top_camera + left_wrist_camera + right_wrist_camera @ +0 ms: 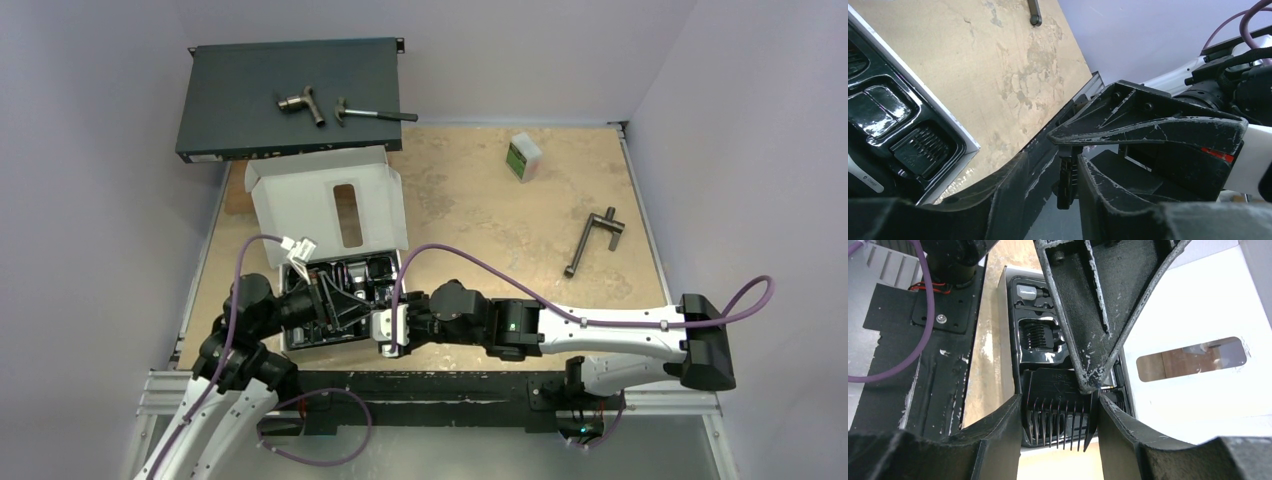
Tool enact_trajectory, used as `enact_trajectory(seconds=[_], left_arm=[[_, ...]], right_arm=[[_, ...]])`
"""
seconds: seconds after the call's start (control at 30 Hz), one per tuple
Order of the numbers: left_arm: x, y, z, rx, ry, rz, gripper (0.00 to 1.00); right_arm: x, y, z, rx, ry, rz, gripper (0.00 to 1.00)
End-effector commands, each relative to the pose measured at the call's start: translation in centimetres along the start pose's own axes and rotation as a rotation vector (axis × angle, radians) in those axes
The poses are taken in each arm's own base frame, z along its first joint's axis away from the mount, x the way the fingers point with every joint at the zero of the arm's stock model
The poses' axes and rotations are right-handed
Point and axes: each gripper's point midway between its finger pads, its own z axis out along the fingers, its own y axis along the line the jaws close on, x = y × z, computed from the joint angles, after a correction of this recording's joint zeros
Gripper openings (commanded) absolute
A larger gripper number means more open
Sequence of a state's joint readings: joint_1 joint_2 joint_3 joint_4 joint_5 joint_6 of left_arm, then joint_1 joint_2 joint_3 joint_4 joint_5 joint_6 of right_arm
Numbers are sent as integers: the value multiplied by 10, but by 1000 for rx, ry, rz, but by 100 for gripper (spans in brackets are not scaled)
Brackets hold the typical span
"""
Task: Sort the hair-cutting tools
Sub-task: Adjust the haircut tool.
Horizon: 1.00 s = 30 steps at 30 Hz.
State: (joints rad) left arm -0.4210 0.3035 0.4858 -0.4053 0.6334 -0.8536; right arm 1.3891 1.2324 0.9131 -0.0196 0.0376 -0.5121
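Observation:
A black comb attachment [1058, 410] is held teeth-down between my right gripper's [1060, 427] fingers, just off the near end of the open box's black tray [1015, 360]. My left gripper [1068, 172] is closing on the same comb, which shows edge-on in the left wrist view [1068, 180]. One left finger [1088, 315] presses the comb's top corner. In the top view both grippers meet at the tray's near right corner, left [350, 312] and right [388, 330], and hide the comb. More black combs lie in tray slots [1035, 335] [923, 147]. I cannot make out the clipper.
The box's white lid [325, 205] stands open behind the tray. A dark flat unit [230, 110] at the back left carries a pipe fitting [300, 103] and a hammer [375, 115]. A T-shaped metal handle [592, 240] and a small white-and-green box [523, 156] lie to the right.

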Motion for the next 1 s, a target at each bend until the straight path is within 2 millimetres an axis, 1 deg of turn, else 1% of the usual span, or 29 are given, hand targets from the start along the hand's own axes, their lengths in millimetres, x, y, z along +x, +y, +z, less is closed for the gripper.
enact_trajectory(seconds=[0.0,0.07,0.2,0.27,0.37,0.4,0.47,0.5,0.63,0.67,0.73,0.77,0.87,0.9,0.93,0.97], left_arm=[[-3,-10,1,53,3,33,32],[-3,-14,2,77,11,35,26],[-1,-17,2,95,28,36,26],[1,-16,2,95,34,37,30],[5,-15,1,101,48,38,42],[6,-15,1,102,54,37,44],[8,-14,0,101,59,41,45],[9,-14,0,99,60,44,44],[9,-12,-1,95,56,49,27],[9,-13,-1,97,56,49,19],[9,-12,-1,98,56,51,5],[9,-13,-1,99,55,52,0],[9,-12,0,101,48,47,0],[8,-11,0,97,41,45,0],[6,-11,0,92,30,44,0],[5,-10,0,88,18,40,0]], right_arm=[[-18,-12,-4,47,-66,10,0],[-17,-12,-4,51,-64,10,0],[-17,-12,-4,55,-63,9,0],[-17,-13,-4,57,-63,9,0],[-16,-13,-4,60,-63,10,0],[-17,-14,-4,61,-63,10,0],[-15,-13,-4,60,-60,10,0],[-15,-13,-3,61,-60,10,0],[-15,-13,-3,59,-60,11,0],[-15,-12,-3,58,-62,12,0],[-15,-12,-3,58,-62,13,0],[-15,-12,-3,57,-63,14,0],[-17,-12,-3,56,-68,23,0],[-17,-13,-3,58,-67,32,3],[-18,-13,-3,60,-66,47,13],[-18,-13,-3,63,-61,65,26]])
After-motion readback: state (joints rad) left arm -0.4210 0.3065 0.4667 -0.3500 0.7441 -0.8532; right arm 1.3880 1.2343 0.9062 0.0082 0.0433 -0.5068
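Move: The haircut tool, a black guide comb, is already held in my right hand, its middle right between the pads. It sits about 1 cm to the right of my left hand's point, level with it, between my part-open left fingers. From my left hand, the open tool case lies some 9 cm to the left, 2 cm farther out and roughly 18 cm below; its white lid is about 11 cm left and 19 cm ahead, some 15 cm down. I keep the comb gripped and practically still in my right hand while my left fingers work at it: they narrow, spread again, then shut almost completely at the comb's edge. Meanwhile my left hand eases back about 1.5 cm and slightly right, turning some 5 degrees clockwise, so the closing tips centre on the comb. ##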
